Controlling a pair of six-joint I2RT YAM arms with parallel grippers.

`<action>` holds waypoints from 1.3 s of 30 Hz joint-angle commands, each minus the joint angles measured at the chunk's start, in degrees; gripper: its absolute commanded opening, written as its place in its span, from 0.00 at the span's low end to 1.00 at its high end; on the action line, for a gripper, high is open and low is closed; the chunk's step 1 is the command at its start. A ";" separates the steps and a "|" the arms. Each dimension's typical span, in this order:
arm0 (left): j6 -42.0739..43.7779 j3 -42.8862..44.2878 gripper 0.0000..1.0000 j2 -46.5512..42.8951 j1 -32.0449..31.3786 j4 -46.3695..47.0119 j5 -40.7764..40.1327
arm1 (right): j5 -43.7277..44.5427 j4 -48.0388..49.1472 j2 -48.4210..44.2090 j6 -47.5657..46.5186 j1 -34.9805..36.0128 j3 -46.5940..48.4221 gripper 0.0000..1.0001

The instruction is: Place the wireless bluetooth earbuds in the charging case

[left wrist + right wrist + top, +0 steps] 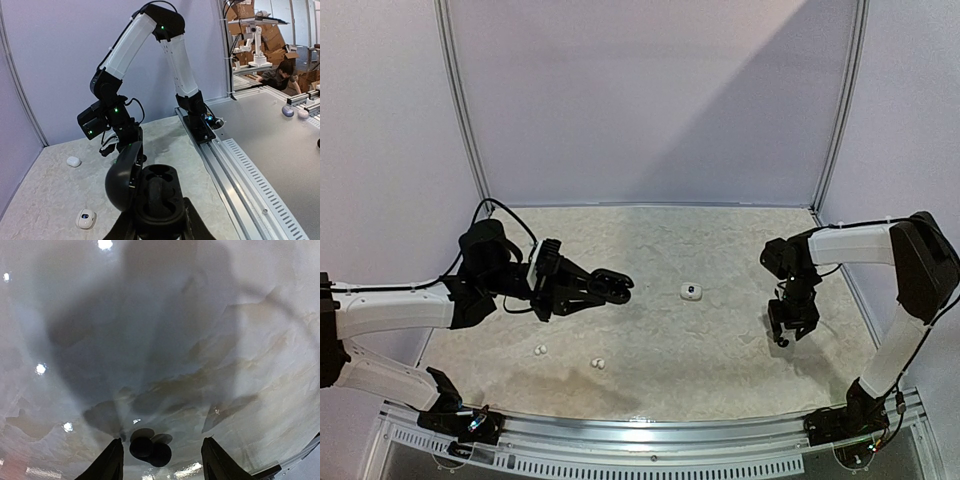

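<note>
My left gripper (pixel 612 287) is shut on a black charging case (pixel 159 192) and holds it above the table. The case's lid (pixel 122 175) is swung open to the left, and its two sockets look empty. Low over the right side of the table, my right gripper (pixel 162 441) stands open. Two black earbuds (pixel 150 449) lie touching each other on the table between its fingers, nearer the left finger (pixel 111 460). Two pairs of white earbuds (pixel 540 350) (pixel 598 362) lie apart near the front of the table.
A white case with a blue mark (pixel 691 291) (pixel 86 218) sits mid-table between the arms. Another white pebble-shaped case (pixel 73 161) lies farther off in the left wrist view. The metal rail (pixel 650 430) runs along the near table edge.
</note>
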 commanded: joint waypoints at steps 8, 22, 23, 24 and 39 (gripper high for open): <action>0.42 -0.61 0.00 -0.61 -0.20 -0.06 0.66 | -1.51 5.52 1.41 2.69 -0.38 -3.07 0.51; 0.69 0.26 0.00 -0.39 -0.07 -1.19 0.45 | -4.69 7.15 -0.02 3.92 -0.37 -5.01 0.37; 0.72 0.25 0.00 -0.44 -0.07 -1.29 0.43 | -5.09 7.25 -0.35 3.97 -0.29 -5.10 0.35; 0.73 0.32 0.00 -0.40 -0.07 -1.26 0.34 | -5.65 7.42 -0.54 4.05 -0.36 -5.25 0.34; 0.99 -0.15 0.00 -1.22 -0.07 -1.57 -0.04 | -13.51 13.27 -0.71 3.08 6.27 -2.95 0.28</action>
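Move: The black earbud lies almost between the right hand's open tips, some 1 cm to that hand's left, level with it fore and aft and about 1 cm below. The open white case stands about 16 cm ahead and 19 cm left of the right hand at about its height; a closed white case is some 30 cm ahead and 5 cm right. From the left hand, the earbud is about 8 cm ahead, 36 cm right and 25 cm below. The right fingertips close on the black earbud and pinch it between them, going from about half open to nearly a quarter. The hand first sinks under 1 cm, then shifts about 3 cm left just over the table, quickest at the end, its downward-pointing tips swinging left with a tilt of nearly 10 degrees. The left hand stays put, keeping hold of the open black case. ##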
